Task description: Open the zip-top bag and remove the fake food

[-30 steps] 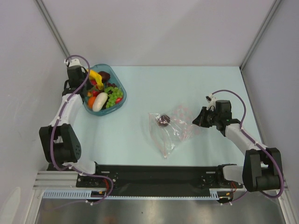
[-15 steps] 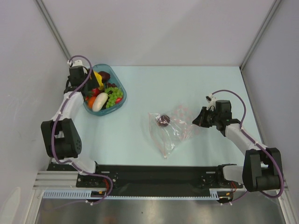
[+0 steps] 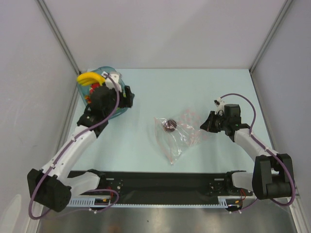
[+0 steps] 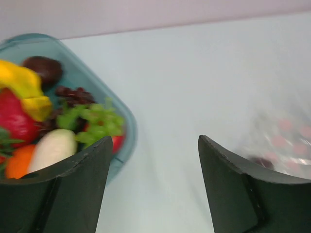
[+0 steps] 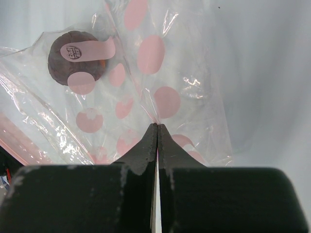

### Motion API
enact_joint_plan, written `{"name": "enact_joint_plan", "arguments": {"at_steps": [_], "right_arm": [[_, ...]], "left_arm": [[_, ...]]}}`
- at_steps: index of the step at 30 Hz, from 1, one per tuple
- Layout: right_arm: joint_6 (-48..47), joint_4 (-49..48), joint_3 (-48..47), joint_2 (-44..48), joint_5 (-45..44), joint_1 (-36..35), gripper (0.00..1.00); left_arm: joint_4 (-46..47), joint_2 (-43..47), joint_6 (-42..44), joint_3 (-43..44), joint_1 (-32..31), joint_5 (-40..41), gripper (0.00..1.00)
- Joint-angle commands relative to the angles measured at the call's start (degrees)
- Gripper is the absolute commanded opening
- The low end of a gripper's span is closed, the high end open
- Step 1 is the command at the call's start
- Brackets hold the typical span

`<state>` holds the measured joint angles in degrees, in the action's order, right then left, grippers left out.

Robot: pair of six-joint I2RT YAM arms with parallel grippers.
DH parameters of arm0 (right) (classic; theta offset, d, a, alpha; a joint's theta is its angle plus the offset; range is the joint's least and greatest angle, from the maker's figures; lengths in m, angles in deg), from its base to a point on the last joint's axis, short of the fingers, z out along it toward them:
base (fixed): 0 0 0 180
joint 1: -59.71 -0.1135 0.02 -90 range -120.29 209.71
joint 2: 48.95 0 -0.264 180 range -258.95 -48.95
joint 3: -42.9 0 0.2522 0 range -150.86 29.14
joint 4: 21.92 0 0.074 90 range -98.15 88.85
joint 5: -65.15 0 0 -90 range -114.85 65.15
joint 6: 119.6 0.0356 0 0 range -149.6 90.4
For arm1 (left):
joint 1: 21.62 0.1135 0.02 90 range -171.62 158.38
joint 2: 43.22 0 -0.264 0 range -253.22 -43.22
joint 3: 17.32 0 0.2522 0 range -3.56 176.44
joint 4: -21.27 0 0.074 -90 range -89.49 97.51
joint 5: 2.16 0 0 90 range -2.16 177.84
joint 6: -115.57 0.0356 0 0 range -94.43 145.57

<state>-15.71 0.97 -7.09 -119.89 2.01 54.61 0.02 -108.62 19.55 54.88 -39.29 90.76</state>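
The zip-top bag lies crumpled at mid-table, clear with pink dots. One dark purple piece sits inside it, also seen in the right wrist view. My right gripper is shut on the bag's right edge and pinches the thin film. My left gripper is open and empty, hovering by the right side of the teal tray. The tray holds a banana, green grapes, a white oval piece and an orange piece. The bag shows blurred in the left wrist view.
The teal tray stands at the far left, half hidden under my left arm. Grey walls close the table on the left, back and right. A black rail runs along the near edge.
My left arm has swung from the tray's far left side across it to its right side, gripper now facing the bag. The right gripper and the bag have hardly moved.
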Motion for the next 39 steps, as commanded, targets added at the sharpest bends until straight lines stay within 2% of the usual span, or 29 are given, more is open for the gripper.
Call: {"name": "enact_joint_plan", "arguments": {"at_steps": [1,5,10,11,13,17,24,31,39], "right_arm": [[-0.09,-0.86,-0.95,0.89,-0.22,0.09,0.0],[-0.09,-0.86,-0.86,0.8,-0.13,0.09,0.0],[-0.18,-0.69,-0.86,1.24,-0.48,0.09,0.0],[-0.18,-0.69,-0.77,1.15,-0.48,0.09,0.0],[-0.09,-0.6,-0.77,1.15,-0.48,0.09,0.0],[-0.18,-0.51,-0.77,1.15,-0.57,0.09,0.0],[-0.27,-0.16,-0.69,1.59,-0.66,0.09,0.0],[-0.44,0.02,-0.69,1.59,-0.84,0.09,0.0],[-0.62,0.54,-0.77,2.38,-1.36,0.18,0.0]], "left_arm": [[0.89,4.31,1.63,-6.03,-7.1,-5.89,0.75],[0.72,7.31,-0.13,-10.35,-17.1,-8.36,0.72],[0.54,7.84,-2.94,-14.13,-26.07,-8.19,0.54],[0.8,7.66,-3.29,-14.57,-27.4,-7.41,0.47],[1.24,7.23,-3.91,-15.71,-30.74,-6.7,0.43],[2.65,5.29,-5.14,-17.65,-33.13,-6.26,0.33],[7.22,-0.15,-6.98,-20.03,-33.92,-4.76,0.31],[19.5,-7.09,-7.69,-21.33,-34.27,-5.3,0.32],[21.11,-18.17,-7.51,-20.38,-34.27,-0.38,0.31]]}}
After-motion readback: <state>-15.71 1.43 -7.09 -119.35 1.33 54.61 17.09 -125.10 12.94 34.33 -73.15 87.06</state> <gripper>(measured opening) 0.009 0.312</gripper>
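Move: The last dark round fruit, inside the clear bag, lies about 22 cm to the left hand's right, some 6 cm back and roughly 24 cm below. The middle of the bag's pink-edged mouth is about 20 cm right, 14 cm back and equally low; the blue basket's centre is some 7 cm left and 6 cm ahead, 22 cm down. From the right hand the fruit lies about 14 cm left, 1 cm ahead and 5 cm lower. Sweeping right, back and down from beside the basket, the left hand swings its fingers some 35 degrees clockwise and narrows them from wide to about a third open. Off the bag's mouth it turns to sink steeply, easing slightly forward and right, about 20 cm down in all, tipping further down as the fingertips slip under the upper pink strip. The right hand stays, still pinching the bag's edge. ##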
